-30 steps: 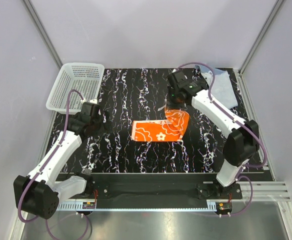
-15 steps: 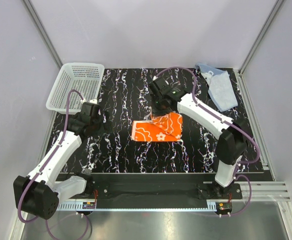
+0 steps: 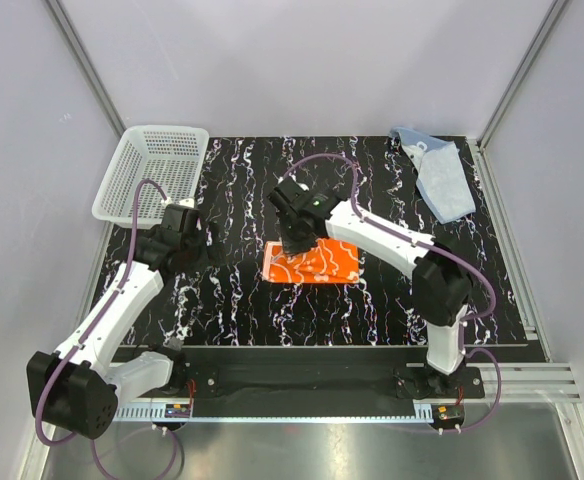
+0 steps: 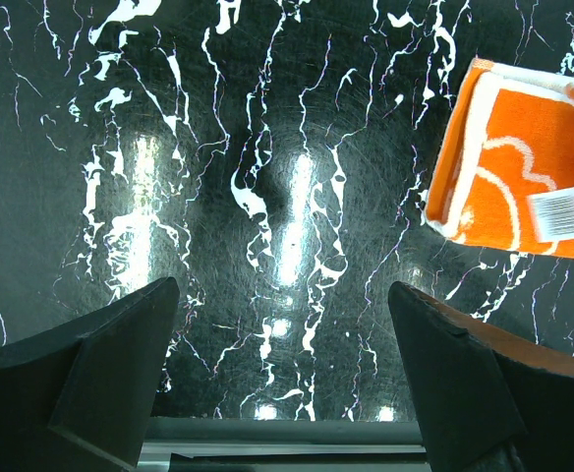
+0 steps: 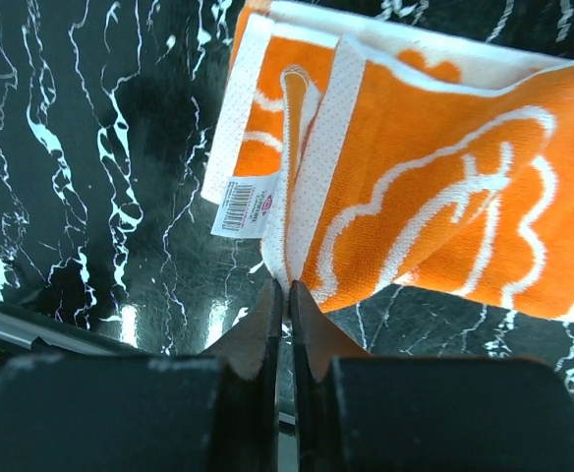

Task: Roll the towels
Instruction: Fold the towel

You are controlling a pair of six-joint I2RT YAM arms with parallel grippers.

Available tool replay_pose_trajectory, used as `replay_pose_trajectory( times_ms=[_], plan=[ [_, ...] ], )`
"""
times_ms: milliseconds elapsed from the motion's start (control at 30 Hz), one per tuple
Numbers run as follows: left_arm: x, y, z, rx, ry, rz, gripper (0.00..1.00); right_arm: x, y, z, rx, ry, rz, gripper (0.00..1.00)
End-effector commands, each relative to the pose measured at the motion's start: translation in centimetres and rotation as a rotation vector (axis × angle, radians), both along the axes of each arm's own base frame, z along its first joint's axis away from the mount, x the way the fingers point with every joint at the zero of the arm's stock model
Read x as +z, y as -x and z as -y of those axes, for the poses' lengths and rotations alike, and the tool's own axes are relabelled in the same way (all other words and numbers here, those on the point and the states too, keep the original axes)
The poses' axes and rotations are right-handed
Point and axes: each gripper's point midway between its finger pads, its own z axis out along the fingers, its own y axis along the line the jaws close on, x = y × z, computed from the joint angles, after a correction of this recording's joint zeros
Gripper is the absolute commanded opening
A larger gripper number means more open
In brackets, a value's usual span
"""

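Observation:
The orange towel [image 3: 324, 263] with white prints lies in the middle of the black marbled table, its right end folded over to the left. My right gripper [image 3: 294, 246] hangs over the towel's left part, shut on a white-edged corner of the orange towel [image 5: 434, 197] right at its tips [image 5: 287, 286]. A white label [image 5: 243, 206] hangs beside that corner. The light blue towel [image 3: 442, 178] lies crumpled at the far right corner. My left gripper [image 4: 282, 287] stands open over bare table, left of the orange towel [image 4: 508, 167], holding nothing.
A white mesh basket [image 3: 152, 170] stands at the far left corner, partly off the table top. Metal frame posts and pale walls close the cell on three sides. The right arm's cable [image 3: 322, 165] loops above the table behind the towel.
My right gripper has carried the orange towel's right end leftward over the rest of it, so the towel now lies doubled and shorter. The left arm has not moved.

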Motion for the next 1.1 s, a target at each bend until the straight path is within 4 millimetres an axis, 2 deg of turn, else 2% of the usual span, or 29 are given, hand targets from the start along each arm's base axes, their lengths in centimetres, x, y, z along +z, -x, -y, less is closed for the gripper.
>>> replay_pose_trajectory(
  times_ms=[0,100,267,333,433,567,667,700,767,800,867,900,967,1000,1033,1067],
  plan=[
    [1.0,-0.6,0.0,-0.005,0.002,0.054,0.94,0.9,0.0,-2.9,0.019,-0.061,0.03,0.0],
    [1.0,-0.6,0.1,-0.006,0.003,0.052,0.94,-0.9,0.8,-4.1,0.033,-0.048,0.009,0.0],
    [0.9,-0.6,0.0,-0.005,0.001,0.05,0.94,-3.2,1.7,-5.6,0.055,-0.04,-0.018,0.08],
    [0.9,-0.6,0.0,-0.004,-0.001,0.05,0.94,-4.1,2.1,-5.9,0.063,-0.032,-0.031,0.21],
    [0.8,-0.6,0.0,-0.004,-0.002,0.049,0.94,-4.8,2.2,-6.2,0.067,-0.024,-0.032,0.53],
    [0.6,-0.6,0.0,-0.001,-0.007,0.041,0.94,-4.1,1.6,-6.3,0.067,-0.027,-0.001,0.67],
    [0.4,-0.7,-0.2,0.003,-0.016,0.034,0.94,-1.2,0.8,-6.3,0.065,-0.053,0.063,0.78],
    [0.4,-0.7,-0.2,0.007,-0.02,0.032,0.94,0.7,0.7,-6.3,0.071,-0.075,0.097,0.8],
    [0.3,-0.7,-0.4,0.011,-0.028,0.03,0.94,2.6,0.4,-5.5,0.057,-0.084,0.142,0.87],
    [0.4,-0.7,-0.4,0.011,-0.031,0.03,0.94,4.3,0.7,-4.8,0.055,-0.1,0.17,0.9],
    [0.3,-0.7,-0.4,0.015,-0.038,0.029,0.94,5.5,0.7,-3.2,0.026,-0.092,0.207,0.93],
    [0.2,-0.6,-0.5,0.015,-0.043,0.024,0.94,6.1,0.9,-1.3,-0.011,-0.091,0.219,0.93],
    [0.2,-0.6,-0.4,0.012,-0.05,0.027,0.94,5.9,0.9,1.7,-0.092,-0.074,0.21,0.92],
    [0.2,-0.6,-0.3,0.01,-0.053,0.025,0.94,5.0,1.8,4.0,-0.142,-0.066,0.18,0.92],
    [0.2,-0.7,-0.1,0.003,-0.053,0.025,0.94,4.3,1.2,6.4,-0.209,-0.062,0.157,0.91],
    [0.2,-0.8,-0.1,0.0,-0.054,0.025,0.94,3.8,1.3,7.9,-0.248,-0.066,0.143,0.9]
  ],
)
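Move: The closed right hand still pinches the near corner of the orange towel's brought-over end; the folded towel's near-left corner, where this goes, lies about 7 cm left, 4 cm back and 7 cm below. From that hand the white basket is roughly 31 cm left and 22 cm ahead, the blue towel some 30 cm right and 24 cm ahead. From the idle left hand the near-left corner is about 12 cm right, 2 cm ahead and 8 cm below. With the pinched orange end still held, the right hand sinks about 6 cm while easing 5 cm left and a little back, laying that end over the left end of the folded towel, and the fingers start to spread on the way down until they are wide open. Once low it pauses briefly and creeps forward a centimetre, then comes free and lifts quickly, some 11 cm up, swinging about 7 cm to the right in the last part, the fingers tipping slightly forward as it clears. ##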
